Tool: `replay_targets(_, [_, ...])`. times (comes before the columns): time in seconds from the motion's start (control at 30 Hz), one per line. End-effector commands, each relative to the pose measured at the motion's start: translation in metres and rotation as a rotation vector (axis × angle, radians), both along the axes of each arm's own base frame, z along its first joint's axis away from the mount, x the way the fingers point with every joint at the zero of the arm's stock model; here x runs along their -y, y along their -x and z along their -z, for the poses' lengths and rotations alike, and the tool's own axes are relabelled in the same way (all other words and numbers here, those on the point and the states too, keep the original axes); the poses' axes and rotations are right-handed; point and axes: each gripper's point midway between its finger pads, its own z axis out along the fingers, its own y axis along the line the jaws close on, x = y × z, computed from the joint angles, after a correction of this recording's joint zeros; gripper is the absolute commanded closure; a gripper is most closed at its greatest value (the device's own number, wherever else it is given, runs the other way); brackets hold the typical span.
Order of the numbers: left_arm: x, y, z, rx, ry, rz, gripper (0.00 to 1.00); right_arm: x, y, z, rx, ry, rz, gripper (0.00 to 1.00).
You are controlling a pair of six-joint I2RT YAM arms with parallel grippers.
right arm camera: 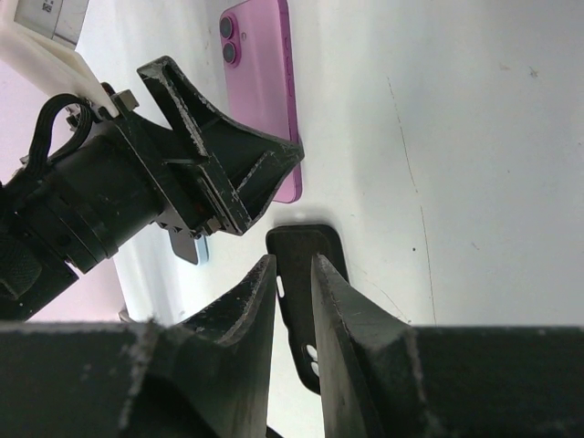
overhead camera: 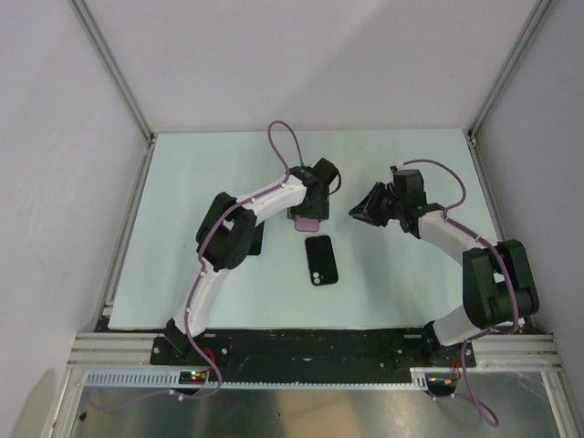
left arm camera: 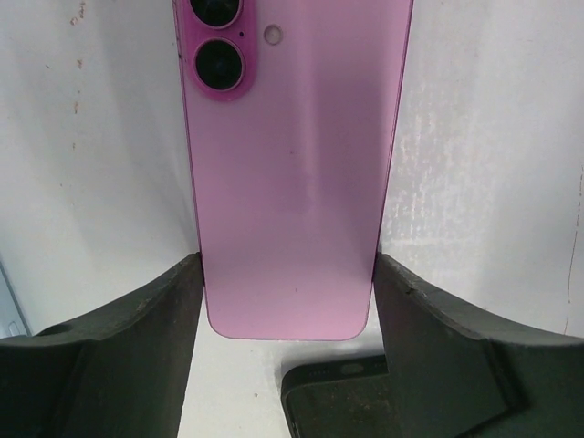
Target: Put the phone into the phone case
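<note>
The pink phone (overhead camera: 307,222) lies back up on the table, its two camera lenses pointing away from my left gripper (left arm camera: 287,260). That gripper straddles the phone's near end (left arm camera: 292,182), and both fingers touch its long sides. The black phone case (overhead camera: 321,260) lies flat just in front of the phone, and one corner (left arm camera: 338,401) shows beside my left gripper's right finger. My right gripper (right arm camera: 294,265) hovers to the right of both, with its jaws a narrow gap apart and nothing between them. Below it I see the case (right arm camera: 306,251) and beyond it the phone (right arm camera: 260,82).
A dark flat object (overhead camera: 255,239) lies by the left arm's elbow. A light blue edge (right arm camera: 196,248) shows under the left gripper. White walls and metal frame posts (overhead camera: 146,137) enclose the pale table (overhead camera: 182,182) on three sides.
</note>
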Motion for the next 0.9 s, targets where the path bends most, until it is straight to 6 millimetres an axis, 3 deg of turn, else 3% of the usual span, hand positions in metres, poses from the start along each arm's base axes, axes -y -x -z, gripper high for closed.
replay_targets(0.0, [-0.002,0.013,0.005,-0.047,-0.022,0.018,0.50,0.001,0.001,-0.009,0.042,0.009,-0.030,0.73])
replay_targets(0.1, [0.008,0.020,-0.005,-0.072,0.045,0.039,0.61,-0.003,0.001,0.000,0.028,0.004,-0.055,0.72])
replay_targets(0.2, [0.018,0.023,-0.021,-0.070,0.123,0.061,0.65,-0.007,-0.006,0.006,0.032,-0.019,-0.068,0.67])
replay_targets(0.43, [0.030,0.030,-0.051,-0.067,0.286,0.099,0.67,-0.021,-0.038,0.021,0.022,-0.052,-0.077,0.50])
replay_targets(0.6, [0.027,0.036,-0.057,-0.081,0.366,0.113,0.67,-0.037,-0.062,0.034,0.005,-0.083,-0.088,0.42])
replay_targets(0.87, [0.029,0.041,-0.066,-0.080,0.438,0.154,0.68,-0.068,-0.079,0.055,-0.034,-0.095,-0.115,0.40])
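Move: The left hand grips the pink phone near its near end, so the phone's middle lies some 4 cm ahead; the black phone case is about 12 cm back and 4 cm right, 2 cm lower. The phone in the clear case lies roughly 17 cm left and 4 cm back of the left hand. From the right hand, the pink phone's middle is about 6 cm ahead, 13 cm left and 9 cm below; the black case is 10 cm back, 9 cm left. Still pinching the pink phone by its long edges, the left hand draws it back about 5 cm over the black case's far end, pushing the case along, then lifts slightly and rolls the phone's right edge up by some 20 degrees. The right hand drops, reaches forward and swings left towards the phone's far right side, fingers opening; contact there can't be seen. ##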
